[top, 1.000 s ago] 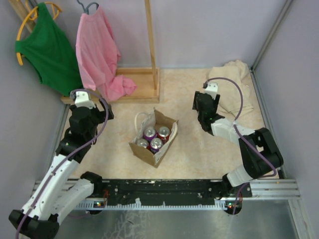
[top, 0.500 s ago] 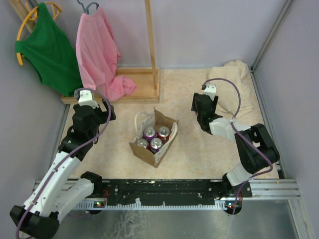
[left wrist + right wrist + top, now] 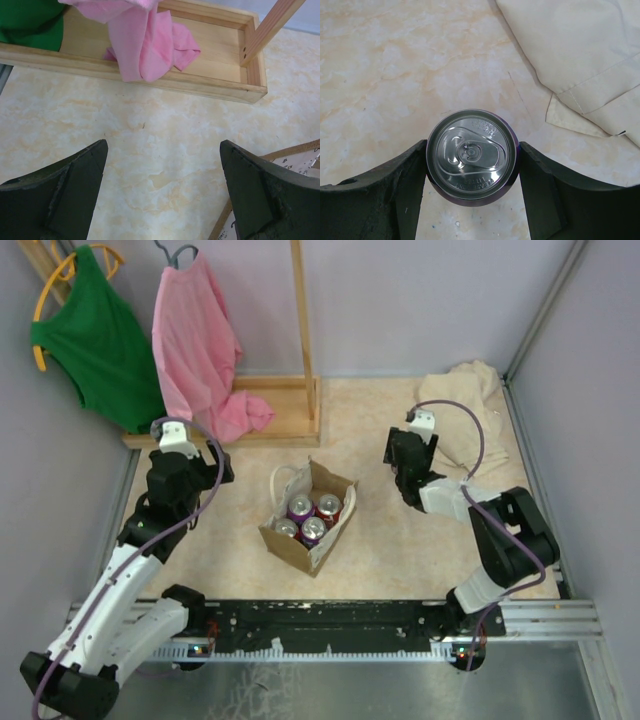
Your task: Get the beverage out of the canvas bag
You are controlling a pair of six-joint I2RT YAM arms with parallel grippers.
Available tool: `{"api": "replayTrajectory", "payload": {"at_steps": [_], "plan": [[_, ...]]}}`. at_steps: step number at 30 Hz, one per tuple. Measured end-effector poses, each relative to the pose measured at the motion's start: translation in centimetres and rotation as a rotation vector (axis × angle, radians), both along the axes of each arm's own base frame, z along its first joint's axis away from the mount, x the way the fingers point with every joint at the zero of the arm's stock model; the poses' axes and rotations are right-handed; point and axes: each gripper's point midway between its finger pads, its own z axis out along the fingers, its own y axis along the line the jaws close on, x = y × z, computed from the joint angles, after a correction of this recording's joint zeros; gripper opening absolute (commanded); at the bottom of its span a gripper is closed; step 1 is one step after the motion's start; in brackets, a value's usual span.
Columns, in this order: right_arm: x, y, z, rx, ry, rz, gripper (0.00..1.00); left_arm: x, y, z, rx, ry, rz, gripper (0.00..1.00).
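The tan canvas bag (image 3: 308, 523) stands open at the middle of the table, with several purple and red cans (image 3: 313, 512) upright inside. To its right my right gripper (image 3: 404, 484) points down. In the right wrist view that gripper (image 3: 472, 148) is shut on a purple beverage can (image 3: 471, 154), seen from above with its silver lid, one finger against each side. Left of the bag my left gripper (image 3: 186, 476) hangs open over bare tabletop. In the left wrist view nothing lies between the fingers of that gripper (image 3: 162, 146), and a brown edge of the bag (image 3: 280, 153) shows at lower right.
A wooden clothes rack (image 3: 272, 408) stands at the back, with a pink garment (image 3: 195, 340) and a green garment (image 3: 95, 340) hanging over its base tray (image 3: 210, 86). A larger beige cloth (image 3: 468, 405) lies crumpled at the back right, close behind the held can (image 3: 580, 60).
My left wrist has shifted slightly to the right. The right arm has barely moved and keeps the can in its grip.
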Motion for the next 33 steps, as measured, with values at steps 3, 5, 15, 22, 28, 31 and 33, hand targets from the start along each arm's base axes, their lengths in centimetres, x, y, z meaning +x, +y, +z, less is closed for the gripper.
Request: {"api": "replayTrajectory", "payload": {"at_steps": [3,5,15,22,28,31,33], "plan": [[0.0,0.0,0.0,0.0,0.0,-0.001,0.64,0.0,-0.1,-0.1,-0.001,0.002,-0.006,1.0],[0.0,0.0,0.0,0.0,0.001,-0.002,0.66,0.0,-0.1,-0.1,-0.001,0.003,-0.008,1.0],[-0.3,0.2,-0.1,-0.018,0.005,-0.006,0.99,0.0,-0.4,-0.4,-0.007,0.009,-0.017,1.0],[-1.9,0.7,2.5,-0.074,-0.021,0.001,0.99,0.0,-0.5,-0.8,-0.007,0.02,-0.023,1.0],[-3.5,1.4,14.0,0.012,-0.223,-0.004,0.99,0.1,-0.5,-1.2,-0.004,0.03,-0.023,1.0],[-3.8,1.4,20.8,0.073,-0.328,0.011,0.99,0.2,-0.6,-1.2,-0.003,0.032,-0.023,1.0],[-4.2,2.1,25.0,0.106,-0.381,0.066,0.9,0.3,-0.6,-1.2,-0.004,0.029,-0.023,1.0]]}}
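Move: My right hand is already closed around the upper part of a purple can standing on the table, its middle at my hand point and some 2 cm lower. The canvas bag with four more cans sits about 23 cm to this hand's left and 14 cm nearer my base; the cream cloth lies roughly 15 cm to its right and 10 cm farther out. From my left hand the purple can is about 44 cm to the right, 12 cm ahead and 16 cm lower. I let go of the purple can: my right fingers spread from their grip to fully open while the hand stays low beside it. Once free, I ease back a touch, then rise quickly about 25 cm, up and away from the can, tipping my fingers upward some 20 degrees with the gripper left wide open. ##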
